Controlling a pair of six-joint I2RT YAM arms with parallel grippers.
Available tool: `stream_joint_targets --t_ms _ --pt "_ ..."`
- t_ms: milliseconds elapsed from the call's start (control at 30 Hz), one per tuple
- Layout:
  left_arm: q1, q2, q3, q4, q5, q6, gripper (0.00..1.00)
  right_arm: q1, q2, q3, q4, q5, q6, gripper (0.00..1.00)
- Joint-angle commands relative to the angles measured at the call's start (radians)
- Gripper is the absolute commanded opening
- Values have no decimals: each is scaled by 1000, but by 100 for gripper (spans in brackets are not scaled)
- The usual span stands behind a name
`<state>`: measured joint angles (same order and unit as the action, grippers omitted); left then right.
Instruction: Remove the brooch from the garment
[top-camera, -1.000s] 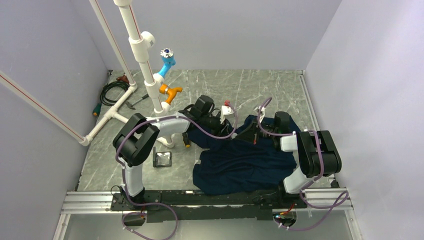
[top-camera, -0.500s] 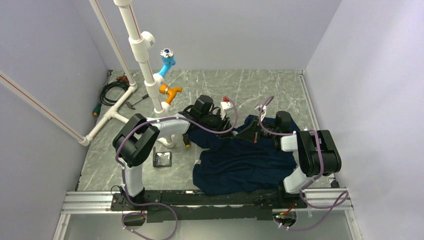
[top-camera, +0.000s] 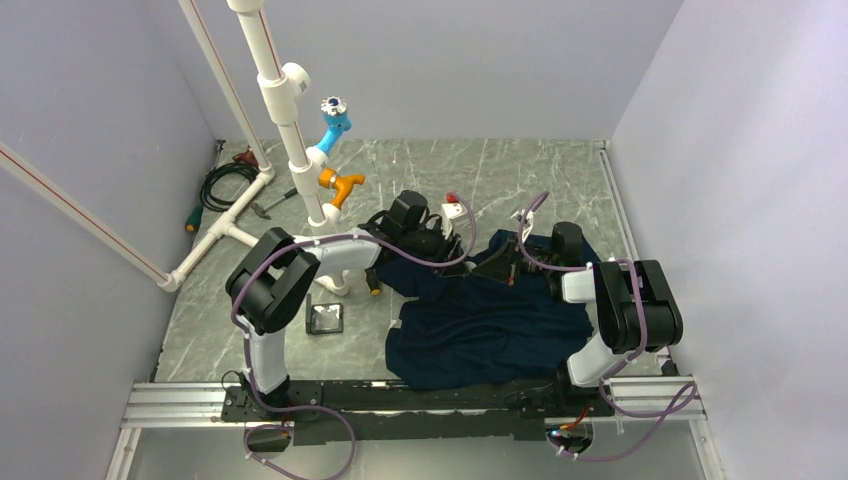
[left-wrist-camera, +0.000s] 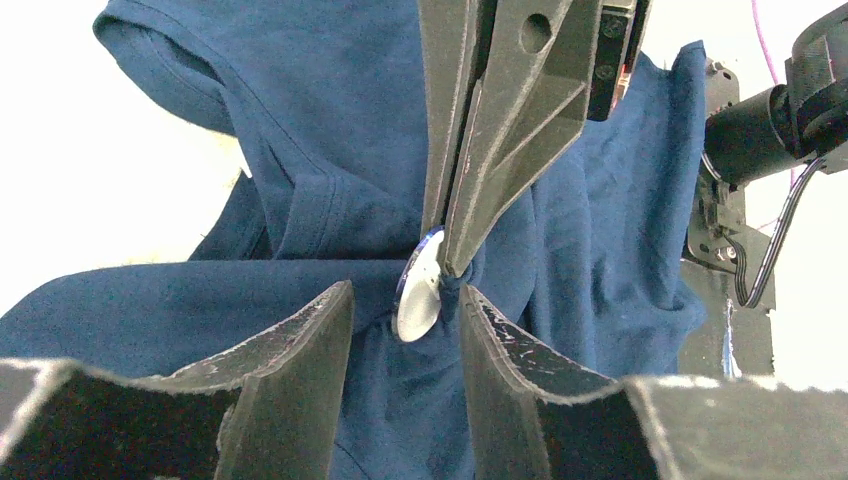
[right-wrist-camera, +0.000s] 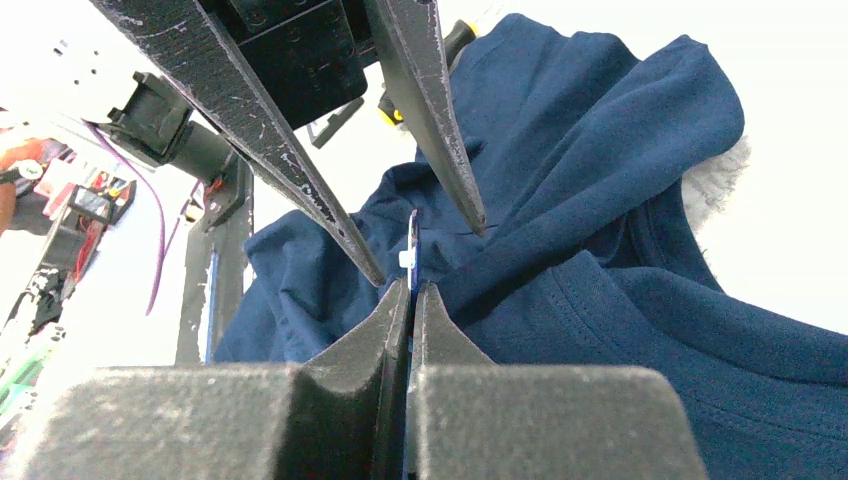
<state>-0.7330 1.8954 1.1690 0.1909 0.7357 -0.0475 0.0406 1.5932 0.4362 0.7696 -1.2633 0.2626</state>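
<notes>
The garment, a dark navy T-shirt, lies bunched on the table between both arms. The brooch, a small pale round disc, is held on edge over the cloth. My right gripper is shut on the brooch, which shows edge-on between its tips. In the left wrist view the right gripper reaches down from above and pinches the disc's rim. My left gripper is open, one finger on each side of the disc and apart from it. From above, the left gripper and right gripper meet over the shirt.
A white pipe frame with a light-blue fitting and an orange fitting stands at the back left. Coiled cable lies beside it. A small dark square object sits left of the shirt.
The left wrist has shifted very slightly over the shirt. The right arm and the shirt have not visibly moved.
</notes>
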Motion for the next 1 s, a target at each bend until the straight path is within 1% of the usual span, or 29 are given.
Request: stream_joint_targets --t_ms 0,300,400,533,667,767,867,967 --pt "-8 10 40 27 30 -13 49 -4 2 -4 61 -36 -5 0" --pt "-9 38 74 -1 -3 -47 44 -3 -10 -12 68 -44 -13 0" --pt "-9 44 83 -10 -18 -55 43 -3 -9 -19 95 -52 2 0" --pt "-9 50 87 -29 -62 -47 40 -5 -11 -25 113 -53 14 0" --pt "-12 46 77 -45 -113 -25 36 -12 -9 -32 147 -57 40 0" --pt "-14 45 80 -67 -159 -9 30 -21 -1 -44 203 -55 82 0" --pt "-16 46 90 -92 -190 1 27 -28 8 -52 258 -57 122 0" --pt "-17 50 105 -115 -224 -4 25 -31 5 -56 269 -54 128 0"
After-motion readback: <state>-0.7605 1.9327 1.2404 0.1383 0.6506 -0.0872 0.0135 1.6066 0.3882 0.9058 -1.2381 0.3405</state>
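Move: To the left hand's right, about 2 cm off, level fore and aft and roughly 1 cm lower, is the brooch, edge-on in the right fingertips, which are some 3 cm to the left hand's right. The garment's raised fold is about 4 cm below the left hand and 2 cm to its right; the screwdriver handle is roughly 18 cm left, 2 cm back and 12 cm down. From the right hand, the brooch's middle is about 1 cm left. Narrowing its half-open fingers to about a quarter open, the left hand eases some 1.5 cm right and forward around the brooch's free edge, one finger on the blue-faced side, the other by the white pin fitting on its back. The right hand keeps its pinch on the opposite edge, staying put at first, then drifting under 1 cm to its right. ##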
